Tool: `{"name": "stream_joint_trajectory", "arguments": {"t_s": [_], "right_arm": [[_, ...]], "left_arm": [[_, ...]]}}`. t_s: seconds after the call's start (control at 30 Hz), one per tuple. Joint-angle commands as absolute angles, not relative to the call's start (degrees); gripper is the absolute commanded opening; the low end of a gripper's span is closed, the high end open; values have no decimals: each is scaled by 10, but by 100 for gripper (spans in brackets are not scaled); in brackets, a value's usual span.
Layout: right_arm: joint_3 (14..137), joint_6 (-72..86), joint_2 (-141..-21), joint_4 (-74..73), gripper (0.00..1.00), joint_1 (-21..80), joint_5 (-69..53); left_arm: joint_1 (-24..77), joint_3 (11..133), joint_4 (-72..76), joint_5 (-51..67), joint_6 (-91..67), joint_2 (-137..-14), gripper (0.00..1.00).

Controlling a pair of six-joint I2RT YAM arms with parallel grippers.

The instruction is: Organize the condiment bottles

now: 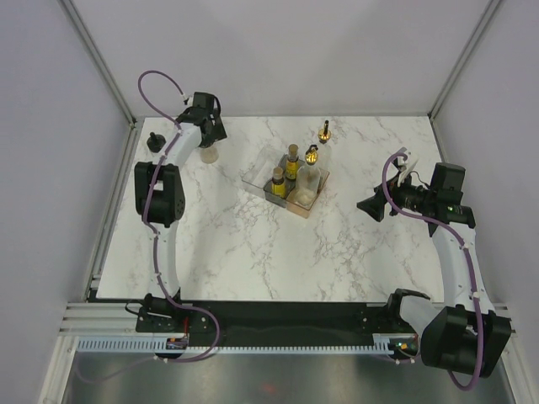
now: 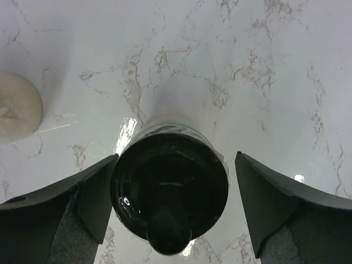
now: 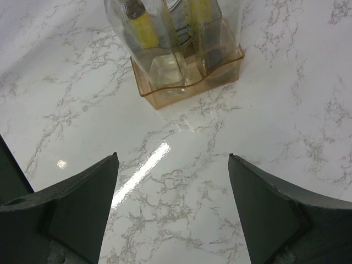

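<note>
My left gripper (image 1: 207, 137) hangs at the table's far left, open around a squat clear condiment bottle (image 1: 210, 154) with a black cap (image 2: 169, 187). The left finger (image 2: 96, 192) sits right at the cap and the right finger (image 2: 264, 192) stands off it. A second black-capped bottle (image 1: 154, 141) stands near the far left corner. The compartment tray (image 1: 253, 181) holds two amber yellow-labelled bottles (image 1: 292, 160) (image 1: 278, 182) and a clear gold-topped bottle (image 1: 311, 167). Another gold-topped bottle (image 1: 323, 132) stands behind the tray. My right gripper (image 1: 369, 207) is open and empty, right of the tray (image 3: 187, 82).
A pale round object (image 2: 14, 107) lies at the left edge of the left wrist view, close to the gripped-around bottle. White walls and metal frame rails (image 1: 114, 189) border the marble table on three sides.
</note>
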State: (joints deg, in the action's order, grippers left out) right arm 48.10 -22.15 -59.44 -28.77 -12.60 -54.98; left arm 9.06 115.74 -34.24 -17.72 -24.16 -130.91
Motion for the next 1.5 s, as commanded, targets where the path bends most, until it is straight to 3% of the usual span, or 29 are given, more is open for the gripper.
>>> {"name": "stream_joint_trajectory", "arguments": {"t_s": [0.0, 0.07, 0.23, 0.27, 0.4, 0.67, 0.97, 1.47], "right_arm": [[493, -236, -596, -284, 90, -125, -556], [493, -236, -597, -285, 90, -125, -555], [494, -237, -598, -285, 90, -125, -554], [494, -237, -598, -284, 90, -125, -554], [494, -237, -599, -285, 90, -125, -554], [494, -238, -599, -286, 90, -125, -553], [493, -241, -601, -286, 90, -124, -548], [493, -243, -603, -287, 90, -124, -543]], "left_arm": [[87, 1187, -345, -204, -226, -1321, 91], [87, 1190, -345, -200, -226, -1325, 84], [86, 1187, -342, -191, -219, -1318, 51], [87, 1185, -342, -191, -214, -1317, 35], [87, 1166, -337, -192, -200, -1290, 2], [87, 1051, -260, -125, -158, -1166, 2], [94, 955, -197, 80, -134, -1070, 2], [169, 1002, -199, 163, -123, -1092, 2]]}}
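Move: The black-capped condiment bottle already stands between the left hand's open fingers, its middle some 3 cm below the hand point. The other black-capped bottle is about 15 cm to its left and 1 cm nearer. The tray's empty clear compartment lies roughly 18 cm right and 6 cm back from the hand, and the near yellow-label bottle about 23 cm right and 13 cm back. From the right hand, the black-capped bottle is some 30 cm ahead, 45 cm left and 14 cm lower. After settling slightly, the left hand closes its fingers on the black-capped bottle and draws back about 4 cm, nearly level. It then rises about 10 cm while swinging right and farther back, some 14 cm to the right in all, towards the tray's clear compartment. The wrist turns roughly 35 degrees clockwise on the way, and the grip holds. ##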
